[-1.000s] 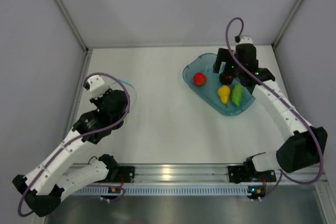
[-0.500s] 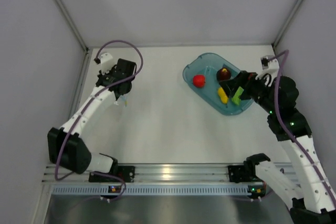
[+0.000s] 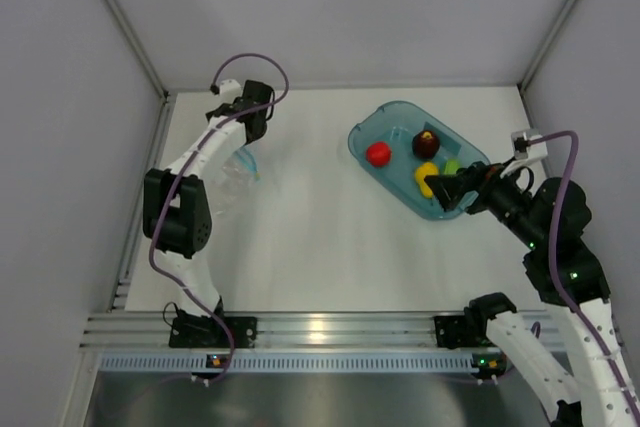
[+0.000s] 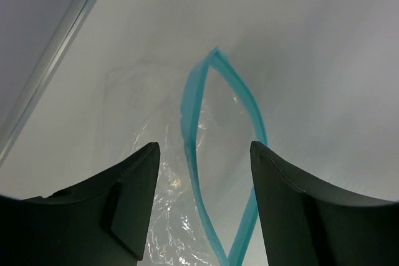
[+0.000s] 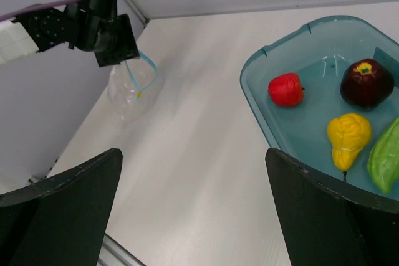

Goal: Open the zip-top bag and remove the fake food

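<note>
The zip-top bag [image 3: 234, 173] lies crinkled at the far left of the table, and its light blue zip strip [image 4: 194, 130] gapes in a loop. My left gripper [image 3: 247, 137] hangs just above it. In the left wrist view its jaws [image 4: 204, 147] stand open on either side of the strip and pinch nothing. The fake food sits in the teal tray [image 3: 365, 132]: a red piece [image 3: 379, 153], a maroon piece [image 3: 426, 142], a yellow pear [image 3: 427, 176] and a green piece [image 3: 452, 166]. My right gripper [image 3: 438, 192] is open and empty high above the tray's near right edge.
Grey walls close off the left, back and right, and the bag [image 5: 128, 88] lies close to the left wall. The tray [image 5: 259, 101] fills the right side of the right wrist view. A metal rail [image 3: 320, 329] runs along the near edge.
My left arm has swung toward the back left corner and its jaws have opened, letting the bag go. My right arm has risen and drawn back toward the near side of the tray.
</note>
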`<act>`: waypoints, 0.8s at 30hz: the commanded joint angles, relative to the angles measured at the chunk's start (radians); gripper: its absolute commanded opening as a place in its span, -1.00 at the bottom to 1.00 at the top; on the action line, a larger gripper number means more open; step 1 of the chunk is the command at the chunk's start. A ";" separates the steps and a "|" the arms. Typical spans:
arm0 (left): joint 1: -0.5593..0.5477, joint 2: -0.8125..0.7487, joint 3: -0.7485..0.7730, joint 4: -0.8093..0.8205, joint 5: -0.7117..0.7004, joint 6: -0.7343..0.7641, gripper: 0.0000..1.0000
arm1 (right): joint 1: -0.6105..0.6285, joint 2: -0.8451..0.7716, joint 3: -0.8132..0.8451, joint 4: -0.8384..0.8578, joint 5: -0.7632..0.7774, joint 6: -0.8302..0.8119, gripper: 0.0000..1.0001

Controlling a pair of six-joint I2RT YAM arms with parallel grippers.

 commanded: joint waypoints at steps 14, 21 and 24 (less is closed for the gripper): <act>0.005 -0.571 -0.137 0.081 0.349 0.078 0.96 | -0.002 0.034 0.037 -0.196 0.251 -0.143 0.99; 0.005 -0.929 -0.380 0.076 0.380 0.186 0.96 | -0.002 0.013 0.076 -0.281 0.344 -0.188 0.99; 0.005 -1.080 -0.460 0.070 0.412 0.252 0.96 | 0.001 -0.015 0.063 -0.285 0.356 -0.203 0.99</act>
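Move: The emptied zip-top bag is just below the left hand's opening fingers, its middle about 7 cm back, 3 cm to the right and 12 cm lower. From the right hand the bag lies roughly 17 cm ahead, 46 cm left and 32 cm down. The bin holding the fake food is some 21 cm ahead of the right hand, 3 cm left and 31 cm below. Left fingers finish opening, hand rising then retreating some 18 cm off the bag; right drifts right, down, turning clockwise. ##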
